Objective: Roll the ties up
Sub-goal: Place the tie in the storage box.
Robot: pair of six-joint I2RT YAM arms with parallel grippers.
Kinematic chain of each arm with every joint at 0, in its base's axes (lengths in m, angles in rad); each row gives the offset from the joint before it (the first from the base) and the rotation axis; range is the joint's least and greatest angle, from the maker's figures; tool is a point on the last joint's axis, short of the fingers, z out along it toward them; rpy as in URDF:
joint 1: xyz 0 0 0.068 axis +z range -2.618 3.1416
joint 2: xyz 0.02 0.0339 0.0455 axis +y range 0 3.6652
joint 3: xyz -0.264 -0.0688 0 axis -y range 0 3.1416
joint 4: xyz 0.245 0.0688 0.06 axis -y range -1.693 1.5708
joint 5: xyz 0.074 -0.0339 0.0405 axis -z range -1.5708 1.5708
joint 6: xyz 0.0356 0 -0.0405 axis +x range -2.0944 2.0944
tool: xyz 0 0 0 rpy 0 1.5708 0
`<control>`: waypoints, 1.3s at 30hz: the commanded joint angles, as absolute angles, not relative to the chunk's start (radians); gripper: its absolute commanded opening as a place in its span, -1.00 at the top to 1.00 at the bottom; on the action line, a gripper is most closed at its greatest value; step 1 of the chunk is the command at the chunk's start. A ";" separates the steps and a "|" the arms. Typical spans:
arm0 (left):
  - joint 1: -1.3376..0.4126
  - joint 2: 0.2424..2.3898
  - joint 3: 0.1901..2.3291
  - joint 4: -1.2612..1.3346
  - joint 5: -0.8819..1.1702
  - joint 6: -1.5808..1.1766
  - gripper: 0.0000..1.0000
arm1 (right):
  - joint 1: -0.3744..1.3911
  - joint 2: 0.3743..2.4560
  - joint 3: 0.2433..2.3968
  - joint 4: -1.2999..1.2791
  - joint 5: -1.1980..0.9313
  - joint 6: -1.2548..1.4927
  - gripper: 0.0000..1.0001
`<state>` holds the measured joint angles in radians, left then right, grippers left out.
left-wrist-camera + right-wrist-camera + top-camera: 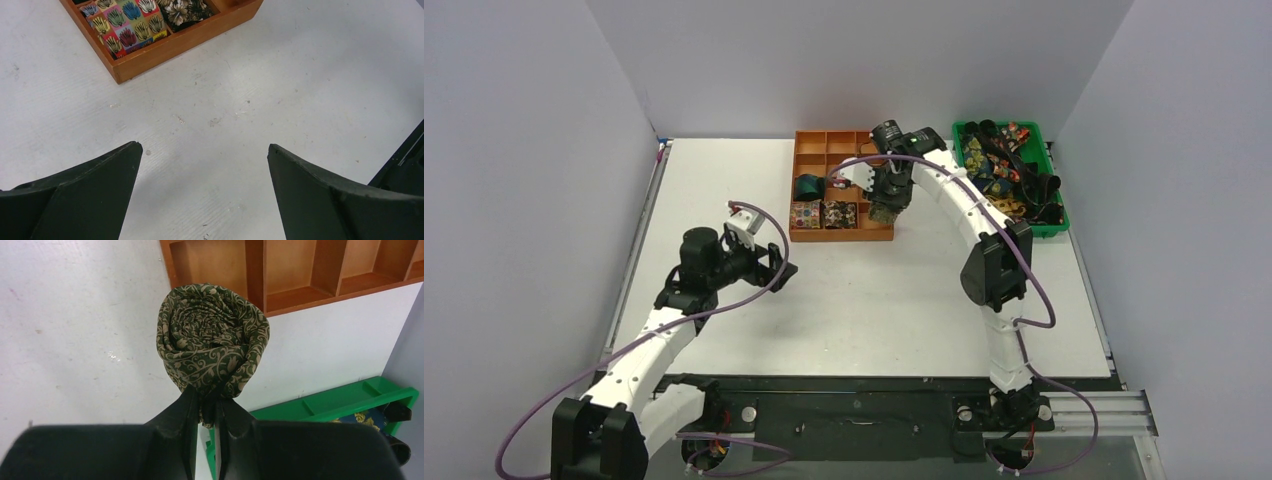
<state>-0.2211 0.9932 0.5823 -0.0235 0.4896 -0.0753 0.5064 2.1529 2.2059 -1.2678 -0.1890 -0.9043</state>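
Note:
My right gripper (206,400) is shut on the lower edge of a rolled olive-green tie (212,340) with a tan scroll pattern. The coil (885,213) hangs at the front right corner of the orange wooden tray (844,236), over its front wall (320,299), beside empty compartments. Three rolled ties sit in the tray: a teal one (808,186), a multicolour one (125,25) and a dark floral one (187,10). My left gripper (205,150) stands open over bare table, below and left of the tray (190,37), nothing between its fingers.
A green bin (1049,232) at the back right holds a heap of loose ties (1004,170); its rim (340,400) lies some way to the right of my right gripper. Grey walls close in the white table on three sides. Purple cables loop along both arms.

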 commanded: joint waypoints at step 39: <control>-0.181 1.078 0.719 -0.180 0.493 -0.024 -0.93 | 0.580 2.183 2.153 -1.085 -0.082 -0.804 -0.10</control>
<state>-0.1913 1.0306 0.5953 -0.1368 0.4717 -0.0692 0.5713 2.3150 2.1468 -1.0779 -0.0708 -0.8558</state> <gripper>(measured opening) 0.968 0.516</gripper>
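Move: The right hand holds the rolled tie. Its goal, the storage box's empty near-right compartment, lies about 3 cm ahead, 5 cm left and 11 cm below. In the next compartment, some 8 cm left of the goal and level with it, sits a black floral roll. The green basket is about 11 cm ahead and 25 cm right of the hand. From the left hand the empty compartment is roughly 13 cm ahead, 21 cm right and 11 cm lower. Right hand lowers the tie some 8 cm, slightly forward-left, into the compartment, then opens halfway; left hand sinks slightly. ##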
